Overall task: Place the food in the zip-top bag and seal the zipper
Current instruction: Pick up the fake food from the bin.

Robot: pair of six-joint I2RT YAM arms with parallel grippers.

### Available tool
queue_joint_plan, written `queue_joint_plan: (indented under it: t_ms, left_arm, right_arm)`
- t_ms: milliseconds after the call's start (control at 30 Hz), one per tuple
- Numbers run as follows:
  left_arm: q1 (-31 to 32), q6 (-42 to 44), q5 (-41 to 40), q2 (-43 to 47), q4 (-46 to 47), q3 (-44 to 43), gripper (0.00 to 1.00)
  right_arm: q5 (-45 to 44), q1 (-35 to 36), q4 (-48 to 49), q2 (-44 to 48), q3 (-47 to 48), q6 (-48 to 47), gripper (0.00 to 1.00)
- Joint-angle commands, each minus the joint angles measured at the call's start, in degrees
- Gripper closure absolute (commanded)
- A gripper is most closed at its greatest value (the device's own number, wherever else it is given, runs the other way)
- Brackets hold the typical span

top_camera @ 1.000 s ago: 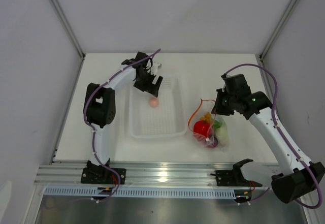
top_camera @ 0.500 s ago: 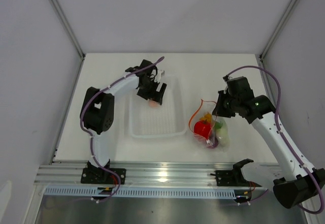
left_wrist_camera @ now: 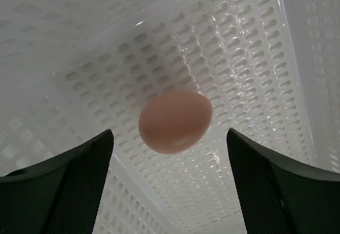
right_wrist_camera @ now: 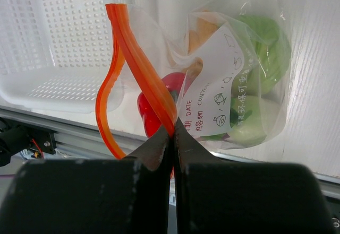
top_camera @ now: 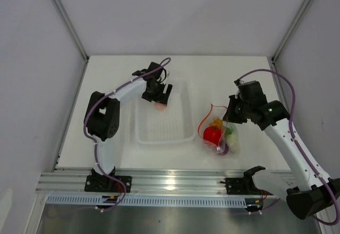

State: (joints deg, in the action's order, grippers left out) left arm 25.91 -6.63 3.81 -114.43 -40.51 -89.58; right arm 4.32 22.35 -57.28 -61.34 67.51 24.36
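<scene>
A pink round piece (left_wrist_camera: 175, 121) of food lies on the perforated floor of the clear tray (top_camera: 162, 138). My left gripper (left_wrist_camera: 169, 136) is open, with a finger on each side of the piece and not touching it; the top view also shows the gripper (top_camera: 159, 98) low in the tray. My right gripper (right_wrist_camera: 171, 133) is shut on the orange zipper (right_wrist_camera: 139, 64) and holds the zip-top bag (right_wrist_camera: 255, 101) up with its mouth gaping. Inside the bag are a red pepper (right_wrist_camera: 151, 112), green cabbage (right_wrist_camera: 265, 48) and other food. The bag (top_camera: 228, 136) rests right of the tray.
The rigid tray (right_wrist_camera: 58, 85) stands just left of the bag. An aluminium rail (top_camera: 170, 183) runs along the near table edge. White walls and frame posts close in the table's sides and back.
My left gripper has moved a little way across the tray until its fingers straddle the pink piece, and its jaws have narrowed slightly. The right gripper and bag have barely moved.
</scene>
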Motion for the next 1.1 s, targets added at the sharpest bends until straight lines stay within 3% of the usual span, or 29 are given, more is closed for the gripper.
queue_joint_plan:
  t_ms: [0, 200, 633, 967, 1067]
  left_arm:
    - [0.98, -0.84, -3.55, -0.44, -0.44, -2.0, 0.12]
    - [2.04, -0.22, -3.55, -1.67, -0.09, -2.0, 0.14]
    - [2.74, -1.36, -3.55, -3.08, -0.44, -2.0, 0.31]
    - [3.0, -1.36, -6.97, -4.74, -1.06, -2.09, 0.35]
    - [3.18, -1.45, -8.38, -4.66, -1.06, -2.0, 0.43]
  right_arm:
    - [-0.63, -0.29, 0.06, 0.96, 0.26, 0.16, 1.0]
    - [0.08, -0.29, 0.59, 0.7, 0.26, 0.51, 1.0]
    - [-0.1, -0.2, 0.32, 0.87, 0.26, 0.86, 1.0]
    - [-0.19, -0.2, 0.23, 1.14, 0.35, 0.87, 1.0]
    - [-0.01, -0.2, 0.32, 1.05, 0.43, 0.95, 1.0]
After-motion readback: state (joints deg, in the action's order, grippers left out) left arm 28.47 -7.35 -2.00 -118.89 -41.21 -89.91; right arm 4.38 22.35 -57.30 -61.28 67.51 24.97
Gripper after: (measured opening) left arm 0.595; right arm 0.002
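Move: The last piece of food, a pinkish egg, lies almost straight under the left hand, about 4 cm down and 1 cm back, on the bin floor. From that hand the bin's left wall stands some 10 cm to the left and its far wall some 11 cm ahead; the filled bag sits about 23 cm to the right and 15 cm back. From the right hand the egg is roughly 15 cm ahead, 26 cm left and 19 cm down. The left hand's two finger pads come against opposite sides of the egg, closing from nearly wide open to rather over half open as the hand sinks about 3 cm over it, easing back slightly, in two dips with a short halt between. The wrist tilts a little, its left side rising. The right hand stays put and keeps its shut grip on the bag's zipper edge. ##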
